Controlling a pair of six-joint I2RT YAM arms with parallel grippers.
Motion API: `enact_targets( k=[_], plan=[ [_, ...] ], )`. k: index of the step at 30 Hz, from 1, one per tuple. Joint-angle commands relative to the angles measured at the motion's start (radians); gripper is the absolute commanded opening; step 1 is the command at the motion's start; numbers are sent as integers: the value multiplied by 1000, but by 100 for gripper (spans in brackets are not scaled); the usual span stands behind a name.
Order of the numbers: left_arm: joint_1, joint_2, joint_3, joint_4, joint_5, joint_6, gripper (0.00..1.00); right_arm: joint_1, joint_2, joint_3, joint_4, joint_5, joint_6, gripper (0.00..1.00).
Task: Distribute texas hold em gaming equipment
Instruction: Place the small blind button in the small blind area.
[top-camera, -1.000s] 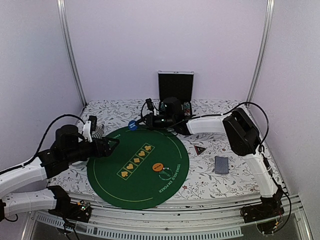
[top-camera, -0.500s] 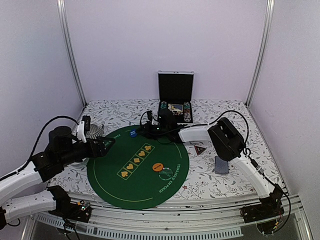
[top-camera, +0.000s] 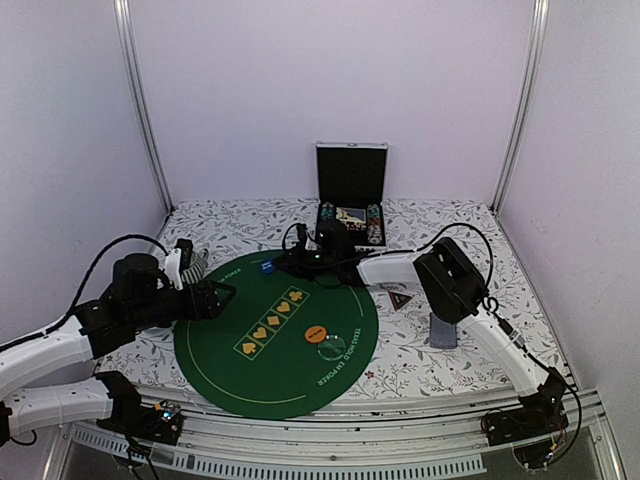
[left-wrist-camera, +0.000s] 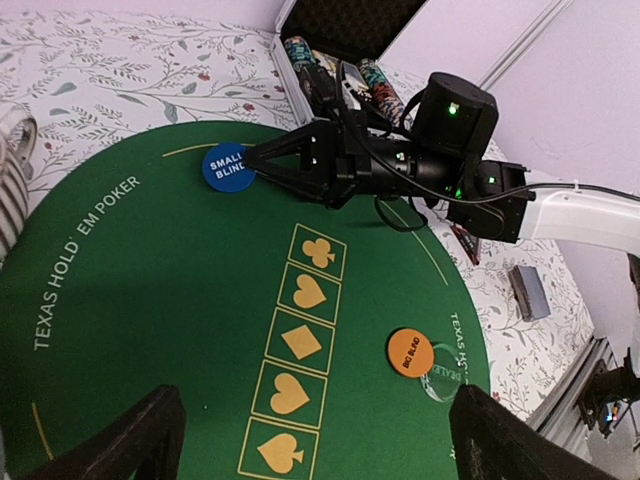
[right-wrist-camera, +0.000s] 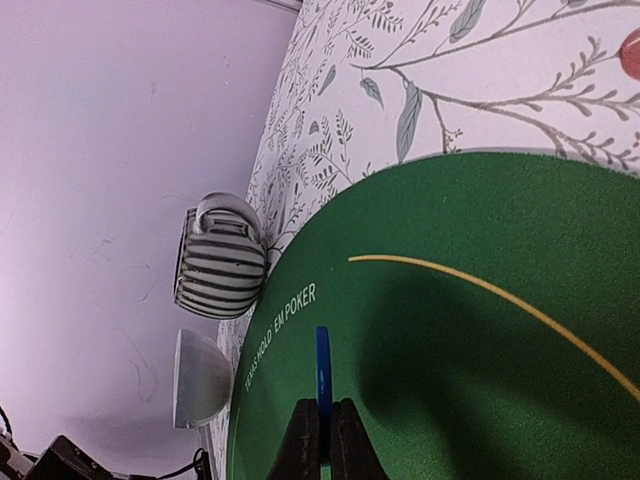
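Note:
My right gripper (top-camera: 276, 266) is shut on a blue "SMALL BLIND" disc (top-camera: 266, 267), pinching its near edge over the far rim of the green poker mat (top-camera: 230, 350). In the right wrist view the blue disc (right-wrist-camera: 322, 370) shows edge-on between the shut fingers of the right gripper (right-wrist-camera: 322, 408). The left wrist view shows the disc's face (left-wrist-camera: 227, 167). An orange "BIG BLIND" disc (top-camera: 315, 334) lies on the mat, overlapping a clear dealer disc (top-camera: 331, 347). My left gripper (top-camera: 228, 293) hangs open and empty over the mat's left side.
An open case (top-camera: 350, 175) with chip stacks (top-camera: 374, 225) stands at the back. A grey-blue card deck (top-camera: 442, 330) and a dark red-edged triangle (top-camera: 399, 299) lie right of the mat. A striped cup (right-wrist-camera: 220, 255) and a white bowl (right-wrist-camera: 200, 378) sit by the mat's left edge.
The right arm dropped its elbow and lowered the blue disc toward the mat's far edge. The left gripper drew back slightly, then came forward again, opening a little wider.

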Motion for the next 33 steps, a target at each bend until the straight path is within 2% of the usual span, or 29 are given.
enact_targets(
  k=[1, 9, 11, 16, 23, 27, 29, 33],
  plan=[
    [12, -23, 19, -2, -29, 20, 95, 23, 30, -10, -16, -63, 33, 2],
    [17, -41, 30, -27, -26, 62, 95, 40, 1, -41, -67, -17, 26, 5],
    [18, -43, 30, -27, -28, 70, 95, 43, -10, -44, -94, -3, 13, 10],
    [21, -39, 32, -23, -27, 87, 95, 47, -79, -110, -148, 63, -30, 35],
    [22, -36, 44, -30, -17, 101, 95, 50, -232, -193, -234, 139, -135, 53],
    [21, -13, 53, 4, 47, 98, 98, 58, -338, -207, -377, 205, -303, 66],
    [21, 13, 57, 28, 96, 74, 97, 59, -387, -219, -470, 212, -383, 70],
    [19, 84, 37, 114, 204, -33, 87, 31, -543, -358, -601, 131, -514, 69]
  ],
)
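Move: The right hand still pinches the small blind button just above the felt near the mat's far edge; the spot for it lies about 2 cm back, 3 cm left and 2 cm below. From that hand, the open chip case stands some 13 cm ahead and 20 cm right, the club square 9 cm back and 5 cm right, and the big blind button 20 cm back and 10 cm right. From the left hand the spot is about 17 cm ahead, 5 cm right and 15 cm below. With its fingers still shut on the small blind button, the right hand first eases back about 1.5 cm and slightly left, almost level, then opens wide and leaves the button on the felt. As the fingers spread, the hand keeps backing and swings right off the button, then climbs, ending about 5 cm back, 4 cm right and 4.5 cm up, with the left-pointing fingertips tipped some 20 degrees further down. ##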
